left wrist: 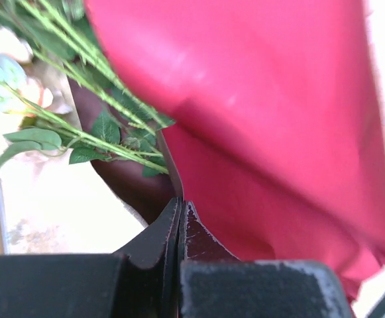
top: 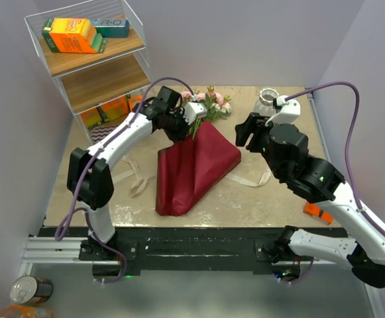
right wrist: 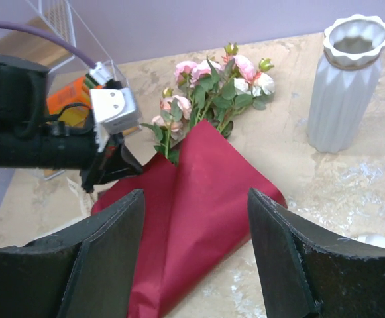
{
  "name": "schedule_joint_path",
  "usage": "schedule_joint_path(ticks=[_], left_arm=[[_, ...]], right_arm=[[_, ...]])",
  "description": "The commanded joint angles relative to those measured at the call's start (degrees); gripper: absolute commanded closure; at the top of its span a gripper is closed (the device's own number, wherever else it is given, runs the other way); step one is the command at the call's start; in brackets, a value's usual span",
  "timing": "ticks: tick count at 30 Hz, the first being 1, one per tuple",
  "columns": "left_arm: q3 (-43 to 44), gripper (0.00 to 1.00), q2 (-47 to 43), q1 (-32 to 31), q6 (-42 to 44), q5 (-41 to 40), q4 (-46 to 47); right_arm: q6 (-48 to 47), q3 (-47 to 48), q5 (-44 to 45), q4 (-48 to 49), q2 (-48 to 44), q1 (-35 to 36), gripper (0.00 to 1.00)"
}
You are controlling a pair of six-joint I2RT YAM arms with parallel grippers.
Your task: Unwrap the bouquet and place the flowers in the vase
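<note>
The bouquet lies on the table as a cone of dark maroon paper [top: 195, 165] [right wrist: 192, 212], its open end pointing to the back. Pink and cream flowers [top: 211, 103] [right wrist: 212, 86] spill out of that end, and their green stems [left wrist: 79, 129] run under the paper [left wrist: 265, 132]. My left gripper [top: 179, 131] [left wrist: 180, 202] [right wrist: 120, 169] is shut on the paper's left edge near the stems. The whitish scalloped vase [top: 268, 103] [right wrist: 348, 86] stands upright at the back right. My right gripper [top: 248, 129] [right wrist: 195, 195] hovers open above the cone's right side, holding nothing.
Cream ribbon lies loose on the table left [top: 136, 179] and right [top: 252, 179] of the paper. A wire shelf [top: 93, 63] with boxes stands at the back left. A small orange object [top: 318, 212] lies by the right arm.
</note>
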Motion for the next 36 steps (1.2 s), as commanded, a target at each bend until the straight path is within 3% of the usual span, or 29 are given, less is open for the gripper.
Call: schedule_joint_path(ticks=[1, 15, 16, 17, 20, 27, 31, 36], left_arm=[[3.7, 1.0, -8.8, -0.1, 1.2, 7.8, -3.9], [-1.7, 1.0, -24.3, -3.6, 12.2, 22.7, -15.6], [-2.0, 0.98, -24.8, -3.9, 13.0, 23.5, -17.3], [-2.3, 0.88, -26.0, -4.1, 14.3, 24.4, -18.0], [-3.3, 0.78, -27.8, -4.9, 16.4, 27.1, -20.8], [-2.7, 0.74, -31.6, -6.3, 17.9, 32.0, -25.1], [-1.3, 0.66, -33.1, -7.2, 21.1, 36.2, -31.6], [-3.7, 0.67, -37.2, -8.2, 21.0, 39.6, -32.1]], right_arm=[[-1.5, 4.6, -0.9, -0.3, 0.2, -0.2, 0.34], [-1.2, 9.1, 1.0, -5.2, -0.3, -0.2, 0.33], [-1.3, 9.2, 1.0, -5.4, 0.0, -0.2, 0.32], [-1.2, 9.3, 1.0, -5.6, 0.1, -0.2, 0.32], [-0.9, 9.3, 1.0, -5.4, 0.7, -0.3, 0.32], [-0.3, 7.7, -0.1, -4.5, 1.4, -0.2, 0.31], [0.3, 4.6, -1.2, -3.2, 2.2, -0.2, 0.31], [0.6, 1.3, -3.5, -0.3, 3.2, -0.2, 0.31]])
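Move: The left hand's shut fingers already hold the red wrapper's raised edge; the wrapper's middle lies about 5 cm back, 5 cm to the right and 11 cm below. The near table edge is roughly 24 cm straight back and 12 cm down. The flowers lie some 17 cm ahead, 10 cm right and 9 cm lower. From the open right hand, the wrapper's middle is about 6 cm ahead, 14 cm left and 35 cm below. Up first, then sweeping back: the left hand lifts the pinched wrapper edge away from the flowers and draws it back over the wrapper towards the near table edge, some 25 cm back and 17 cm up in all. The wrist turns about 40 degrees clockwise; halfway through the fingers part partly and let go. The open right hand rises about 3 cm and sinks back. ##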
